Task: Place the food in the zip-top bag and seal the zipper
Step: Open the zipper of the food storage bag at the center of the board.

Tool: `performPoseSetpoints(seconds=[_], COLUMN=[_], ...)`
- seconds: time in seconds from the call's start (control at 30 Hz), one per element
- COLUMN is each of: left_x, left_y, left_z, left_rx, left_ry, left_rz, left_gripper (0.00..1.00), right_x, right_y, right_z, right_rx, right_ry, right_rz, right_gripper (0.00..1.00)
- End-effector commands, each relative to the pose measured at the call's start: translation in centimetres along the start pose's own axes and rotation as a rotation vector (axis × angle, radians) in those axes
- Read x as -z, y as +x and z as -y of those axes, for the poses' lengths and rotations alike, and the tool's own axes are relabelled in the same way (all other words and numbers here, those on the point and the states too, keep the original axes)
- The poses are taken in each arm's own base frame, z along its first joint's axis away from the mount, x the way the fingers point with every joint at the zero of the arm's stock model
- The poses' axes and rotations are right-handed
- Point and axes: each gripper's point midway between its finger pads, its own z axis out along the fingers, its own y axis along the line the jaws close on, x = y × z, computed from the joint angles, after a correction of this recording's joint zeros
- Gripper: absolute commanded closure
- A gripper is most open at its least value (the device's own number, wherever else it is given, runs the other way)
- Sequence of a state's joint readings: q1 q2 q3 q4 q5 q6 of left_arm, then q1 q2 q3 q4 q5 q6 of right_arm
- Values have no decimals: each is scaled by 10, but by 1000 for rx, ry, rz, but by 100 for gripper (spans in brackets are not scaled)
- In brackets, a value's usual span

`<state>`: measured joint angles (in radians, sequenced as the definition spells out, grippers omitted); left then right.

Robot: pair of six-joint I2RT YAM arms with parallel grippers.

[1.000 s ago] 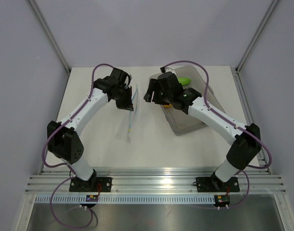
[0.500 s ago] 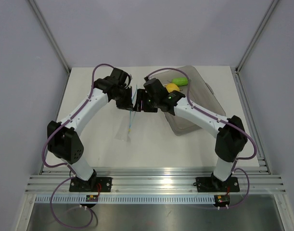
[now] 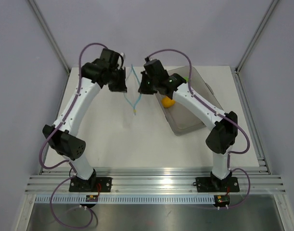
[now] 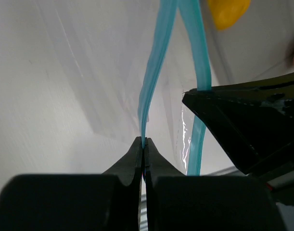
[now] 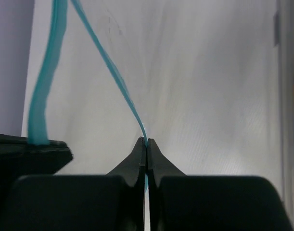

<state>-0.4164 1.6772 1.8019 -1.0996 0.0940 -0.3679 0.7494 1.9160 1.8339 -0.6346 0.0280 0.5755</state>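
Note:
The zip-top bag (image 3: 133, 96) hangs above the table between both grippers, its mouth pulled apart. My left gripper (image 3: 124, 88) is shut on one light blue strip of the zipper (image 4: 151, 82). My right gripper (image 3: 142, 89) is shut on the other strip of the zipper (image 5: 119, 84). In the left wrist view the right gripper's black fingers (image 4: 243, 120) pinch the second strip. Of the food, a yellow piece (image 3: 167, 102) lies in the grey tray (image 3: 195, 118), and a bit of green (image 3: 185, 79) shows behind the right arm. The bag looks empty.
The translucent grey tray lies at the back right, partly under the right arm. Grey walls (image 3: 41, 57) close in the table on the left, back and right. An aluminium rail (image 3: 151, 183) runs along the near edge by the arm bases.
My right gripper left the tray, went left to the bag and shut on the zipper's free strip. My left arm rose toward the back and the bag's mouth spread open.

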Motion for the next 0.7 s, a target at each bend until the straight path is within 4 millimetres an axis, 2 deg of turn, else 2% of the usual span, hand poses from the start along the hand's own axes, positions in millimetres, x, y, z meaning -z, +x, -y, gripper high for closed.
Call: performPoseSetpoints(seconds=[0.0, 0.07, 0.1, 0.13, 0.17, 0.2, 0.23, 0.27, 0.3, 0.33, 0.4, 0.43, 0.47, 0.6, 0.63, 0.67], left_x=[76, 115, 126, 139, 139, 121, 117, 100, 66, 51, 25, 11, 3, 14, 25, 28], left_y=[-70, -89, -95, -93, -90, -78, -70, -62, -34, -19, 4, 18, 23, 6, -6, -6], left_z=[-8, 3, 11, 17, 18, 12, 8, 3, -9, -14, -21, -28, -32, -21, -15, -17], left_rx=[-59, -85, -98, -103, -104, -98, -95, -91, -81, -82, -82, -77, -76, -72, -75, -75], left_ry=[-50, -3, 36, 66, 72, 54, 44, 32, 2, -4, -24, -49, -72, -45, -32, -50], left_rz=[235, 348, 397, 421, 415, 358, 342, 308, 197, 146, 63, 10, -15, 40, 79, 74], left_gripper=[100, 100, 100, 100, 100, 100, 100, 100, 100, 100, 100, 100, 100, 100, 100, 100], right_x=[76, 90, 96, 95, 93, 83, 76, 71, 53, 46, 31, 28, 26, 23, 23, 22], right_y=[-115, -128, -132, -130, -128, -116, -107, -100, -75, -64, -36, -30, -25, -17, -18, -18], right_z=[-29, -36, -39, -36, -33, -22, -14, -10, 6, 12, 29, 32, 33, 35, 36, 36], right_rx=[71, 84, 84, 79, 75, 64, 59, 43, 39, 35, 12, 6, -4, -1, -3, -4], right_ry=[-40, -55, -63, -57, -45, -19, 0, 4, 42, 56, 94, 92, 90, 87, 90, 86], right_rz=[311, 348, 364, 364, 362, 343, 327, 315, 250, 221, 152, 137, 126, 106, 107, 103], right_gripper=[100, 100, 100, 100, 100, 100, 100, 100, 100, 100, 100, 100, 100, 100, 100, 100])
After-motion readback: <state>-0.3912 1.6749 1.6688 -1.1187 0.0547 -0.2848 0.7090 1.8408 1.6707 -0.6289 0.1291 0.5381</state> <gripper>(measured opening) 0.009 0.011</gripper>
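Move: Both shut grippers already pinch the blue zipper, one lip each, with the bag hanging below. The middle of its mouth lies about 4 cm to the left hand's right, level with it, and likewise some 4 cm to the right hand's left. From the right hand, the orange fruit is about 12 cm ahead, 14 cm right and 17 cm down, in the grey tray, whose middle is some 14 cm ahead, 27 cm right and 19 cm down. Up, then sharply down again: both hands fling the bag about 16 cm upward, reaching slightly forward with fingertips tilting up over 20 degrees, then whip down roughly 20 cm while levelling back, finishing a little below the start. Meanwhile they spread, left hand to its left and right hand farther to its right, about 8 cm in all, fingers staying shut on the lips. ##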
